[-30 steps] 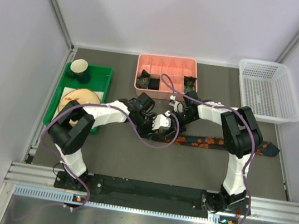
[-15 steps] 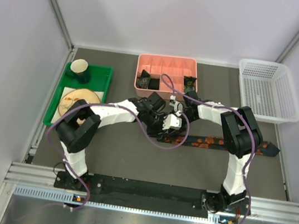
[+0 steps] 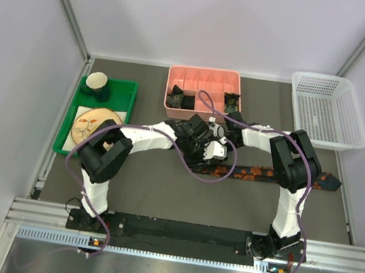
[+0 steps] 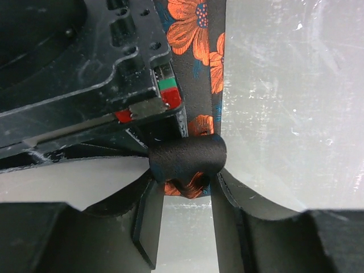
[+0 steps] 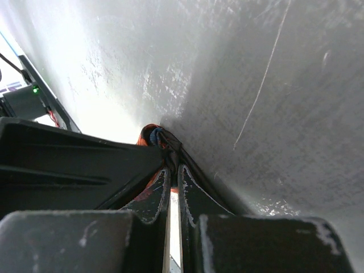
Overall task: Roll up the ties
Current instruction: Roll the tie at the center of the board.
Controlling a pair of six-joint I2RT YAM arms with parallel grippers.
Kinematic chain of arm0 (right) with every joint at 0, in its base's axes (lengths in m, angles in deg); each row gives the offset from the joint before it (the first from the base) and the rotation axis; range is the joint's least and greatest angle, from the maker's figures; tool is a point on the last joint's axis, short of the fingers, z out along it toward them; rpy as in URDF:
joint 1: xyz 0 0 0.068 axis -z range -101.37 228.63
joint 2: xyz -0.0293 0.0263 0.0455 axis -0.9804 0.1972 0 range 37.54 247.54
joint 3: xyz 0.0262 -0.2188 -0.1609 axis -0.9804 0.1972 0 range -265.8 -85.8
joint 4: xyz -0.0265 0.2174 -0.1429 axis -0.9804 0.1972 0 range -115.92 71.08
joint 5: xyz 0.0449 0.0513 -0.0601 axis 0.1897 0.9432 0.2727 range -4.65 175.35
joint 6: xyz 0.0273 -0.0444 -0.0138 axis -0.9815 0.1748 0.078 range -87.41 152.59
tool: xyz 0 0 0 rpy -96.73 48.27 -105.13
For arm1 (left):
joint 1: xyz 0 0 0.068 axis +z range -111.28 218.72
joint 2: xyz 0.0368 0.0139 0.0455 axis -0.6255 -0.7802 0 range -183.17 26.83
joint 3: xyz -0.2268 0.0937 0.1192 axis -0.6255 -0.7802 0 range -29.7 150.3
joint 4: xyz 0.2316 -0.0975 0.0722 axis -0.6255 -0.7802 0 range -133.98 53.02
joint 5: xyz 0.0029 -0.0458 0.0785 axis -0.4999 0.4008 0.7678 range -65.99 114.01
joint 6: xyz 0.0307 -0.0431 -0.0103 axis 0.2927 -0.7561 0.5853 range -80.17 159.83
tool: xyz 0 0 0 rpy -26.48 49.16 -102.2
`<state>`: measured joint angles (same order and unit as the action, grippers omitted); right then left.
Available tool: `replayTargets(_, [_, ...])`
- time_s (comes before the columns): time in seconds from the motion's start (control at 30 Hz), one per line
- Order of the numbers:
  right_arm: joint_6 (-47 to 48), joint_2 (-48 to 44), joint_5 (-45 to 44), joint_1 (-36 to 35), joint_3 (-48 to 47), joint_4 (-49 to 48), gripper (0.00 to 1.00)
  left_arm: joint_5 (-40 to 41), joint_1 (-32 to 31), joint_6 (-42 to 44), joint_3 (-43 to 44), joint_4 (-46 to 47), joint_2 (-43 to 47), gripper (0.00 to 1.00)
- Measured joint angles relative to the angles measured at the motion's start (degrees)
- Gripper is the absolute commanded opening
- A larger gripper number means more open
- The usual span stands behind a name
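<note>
A black tie (image 3: 266, 174) with red-orange flowers lies flat across the table's right half. Its left end is wound into a small roll (image 4: 187, 159). My left gripper (image 4: 185, 187) holds that roll between its fingertips, one finger (image 4: 149, 213) on each side of it. The flat length of the tie (image 4: 196, 34) runs away from the roll. My right gripper (image 5: 173, 170) is shut on the tie's edge just beyond the roll. In the top view both grippers, left (image 3: 209, 151) and right (image 3: 218, 136), meet at mid-table. Other rolled ties (image 3: 176, 97) sit in the pink box.
A pink compartment box (image 3: 205, 75) stands behind the grippers. A green tray (image 3: 126, 88) at the left holds a cup (image 3: 98, 82) and a plate (image 3: 95, 123). A white basket (image 3: 327, 110) is at the back right. Purple cables (image 3: 207, 176) loop over the table.
My left arm has swung to the right, carrying the roll along the tie toward the right gripper. The flat part of the tie looks shorter. The right arm has barely moved.
</note>
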<state>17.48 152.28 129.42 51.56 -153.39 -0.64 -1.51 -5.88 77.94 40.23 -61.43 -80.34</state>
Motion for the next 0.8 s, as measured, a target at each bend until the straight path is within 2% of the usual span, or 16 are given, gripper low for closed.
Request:
replayTargets(0.17, [-0.61,-0.07,0.68,0.24,0.48,-0.85,0.00,1.38,-0.48,1.03,1.79,-2.03,-1.79,0.43])
replayTargets(0.3, [-0.63,-0.07,0.96,0.24,0.50,-0.92,0.00,2.49,-0.87,2.34,2.01,-2.78,-2.25,0.39])
replayTargets(0.43, [-0.48,-0.13,1.11,0.31,0.44,-0.61,0.15,2.99,-1.07,4.26,3.28,-4.90,-3.02,0.35])
replayTargets(0.77, [1.55,-2.97,2.10,3.72,-0.46,4.94,0.28,2.86,-1.11,8.22,3.45,-6.25,-3.10,0.33])
replayTargets(0.8, [1.68,-3.56,2.47,4.20,-0.48,5.64,0.32,2.86,-1.11,8.46,3.45,-6.27,-3.10,0.33])
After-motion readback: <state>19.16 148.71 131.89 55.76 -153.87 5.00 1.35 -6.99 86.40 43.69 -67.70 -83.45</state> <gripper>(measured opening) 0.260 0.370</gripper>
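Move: The rolled end of the tie sits almost at the left hand's fingertips, about 1 cm to the right and 1 cm below. From the right hand it lies some 2 cm back and 1 cm to the left, at about the same height. The flat strip's middle is roughly 24 cm right of the left hand, level fore-and-aft and some 3 cm below; the pink bin stands about 23 cm ahead of that hand, 3 cm to its left. The roll stays between the left fingers, which sink about 1 cm with it, tip a little, turn slightly clockwise and narrow a touch. The right hand, shut on the roll's far edge at first, holds still, then spreads its fingers, lets go and backs off to the right and up, roughly 3 cm in all. ##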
